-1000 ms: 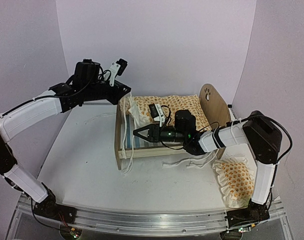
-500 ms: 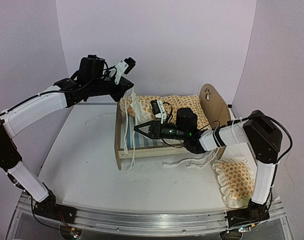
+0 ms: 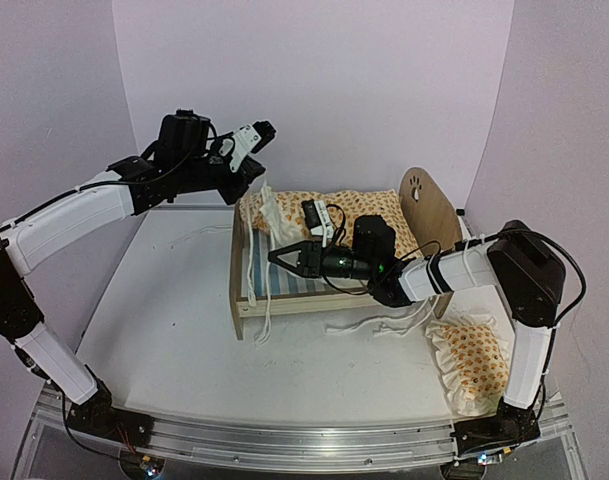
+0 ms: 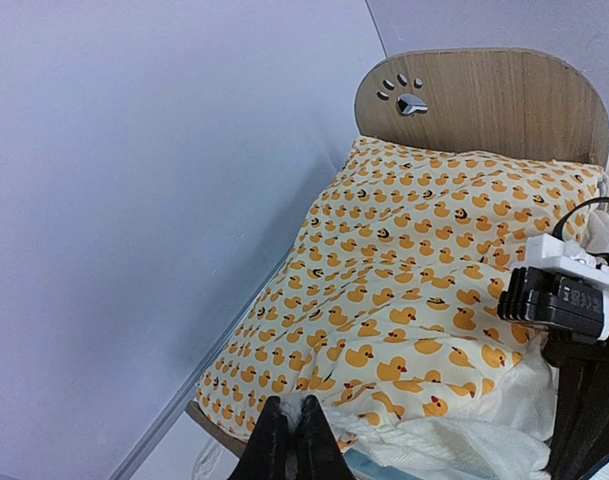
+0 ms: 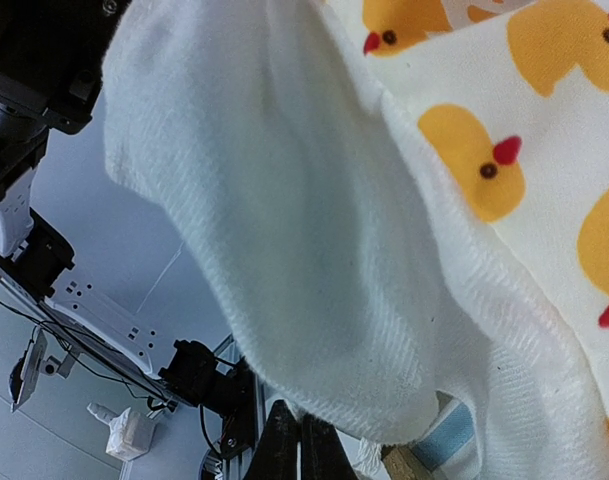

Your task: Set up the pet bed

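Note:
The pet bed [image 3: 240,292] is a light-wood frame with a paw-print end board [image 3: 430,208] and a blue-striped mattress [image 3: 287,284]. A duck-print quilt [image 3: 369,212] with a white ruffle lies bunched over its far half. My left gripper [image 3: 256,185] hovers above the bed's left end. In the left wrist view this gripper [image 4: 292,438] is shut on the quilt's [image 4: 414,270] ruffled corner, holding it up. My right gripper [image 3: 275,257] reaches over the mattress. In the right wrist view it [image 5: 300,440] is shut, with the quilt's white ruffle [image 5: 314,230] pinched at its tips.
A small ruffled duck-print pillow [image 3: 474,360] lies on the table at the right, beside the right arm. Loose white strings [image 3: 382,325] trail on the table in front of the bed. The back wall stands close behind the bed.
My left gripper has turned, still holding the quilt's corner over the bed's left end. The right gripper has edged up slightly, still on the ruffle.

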Controlling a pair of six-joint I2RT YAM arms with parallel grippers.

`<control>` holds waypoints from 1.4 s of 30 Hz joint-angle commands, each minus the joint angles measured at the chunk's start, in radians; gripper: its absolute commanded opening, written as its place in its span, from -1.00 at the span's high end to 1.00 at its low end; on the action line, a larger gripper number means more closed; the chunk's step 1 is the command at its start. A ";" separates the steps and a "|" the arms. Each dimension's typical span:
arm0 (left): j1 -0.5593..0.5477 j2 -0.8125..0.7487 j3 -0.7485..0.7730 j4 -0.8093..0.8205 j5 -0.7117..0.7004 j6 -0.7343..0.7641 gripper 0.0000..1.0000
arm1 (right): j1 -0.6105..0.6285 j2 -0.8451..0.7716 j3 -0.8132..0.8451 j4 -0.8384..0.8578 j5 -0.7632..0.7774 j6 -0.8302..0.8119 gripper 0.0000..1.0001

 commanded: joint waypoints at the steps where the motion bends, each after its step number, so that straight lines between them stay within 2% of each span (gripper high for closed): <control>1: 0.010 -0.034 0.045 0.123 -0.068 0.092 0.95 | 0.009 0.016 0.019 -0.016 -0.045 0.006 1.00; 5: 0.010 -0.081 -0.040 0.118 -0.100 0.074 1.00 | 0.008 0.019 0.024 -0.015 -0.049 0.008 1.00; 13: 0.009 -0.161 -0.285 0.131 0.076 -0.171 1.00 | 0.008 0.028 0.027 -0.014 -0.055 0.012 1.00; 24: 0.009 -0.209 -0.428 0.112 0.196 -0.429 0.94 | 0.008 0.021 0.017 -0.016 -0.057 0.009 1.00; 28: 0.009 -0.226 -0.440 0.061 0.171 -0.492 0.86 | 0.008 0.022 0.020 -0.028 -0.059 0.000 1.00; 31: 0.010 -0.221 -0.434 -0.020 0.078 -0.585 0.60 | 0.009 0.023 0.031 -0.062 -0.065 -0.017 1.00; 34: 0.009 -0.215 -0.443 -0.047 0.157 -0.630 0.30 | 0.012 0.027 0.045 -0.102 -0.065 -0.045 1.00; 36: 0.009 -0.220 -0.440 -0.053 0.161 -0.660 0.10 | 0.016 0.029 0.050 -0.119 -0.062 -0.059 1.00; 38: 0.010 -0.249 -0.445 -0.063 0.117 -0.694 -0.24 | 0.019 0.030 0.053 -0.131 -0.056 -0.070 1.00; 42: 0.010 -0.343 -0.487 -0.059 0.070 -0.792 -0.45 | 0.018 0.013 0.071 -0.220 0.015 -0.123 1.00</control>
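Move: The duck cover's near-left corner, frill and cord hanging, is held up by the left hand; the bed frame's near-left corner is roughly 10 cm back, 5 cm left and 25 cm below that hand. From the left hand, the bare strip of striped mattress is about 4 cm back, 4 cm right and 25 cm down, and the cover's middle 12 cm ahead, 15 cm right and 22 cm down. The right hand, pinching white trim, has the frame corner about 2 cm back, 8 cm left and 11 cm down. The raised cover corner is brought down over the bed's near-left corner by the left hand, which sinks about 13 cm while drawing back some 8 cm and drifting left, its fingers tipping about 40 degrees further down. Near the bottom those fingers open and let go of it. The right hand keeps its pinch on the white trim and lowers about 4 cm. ##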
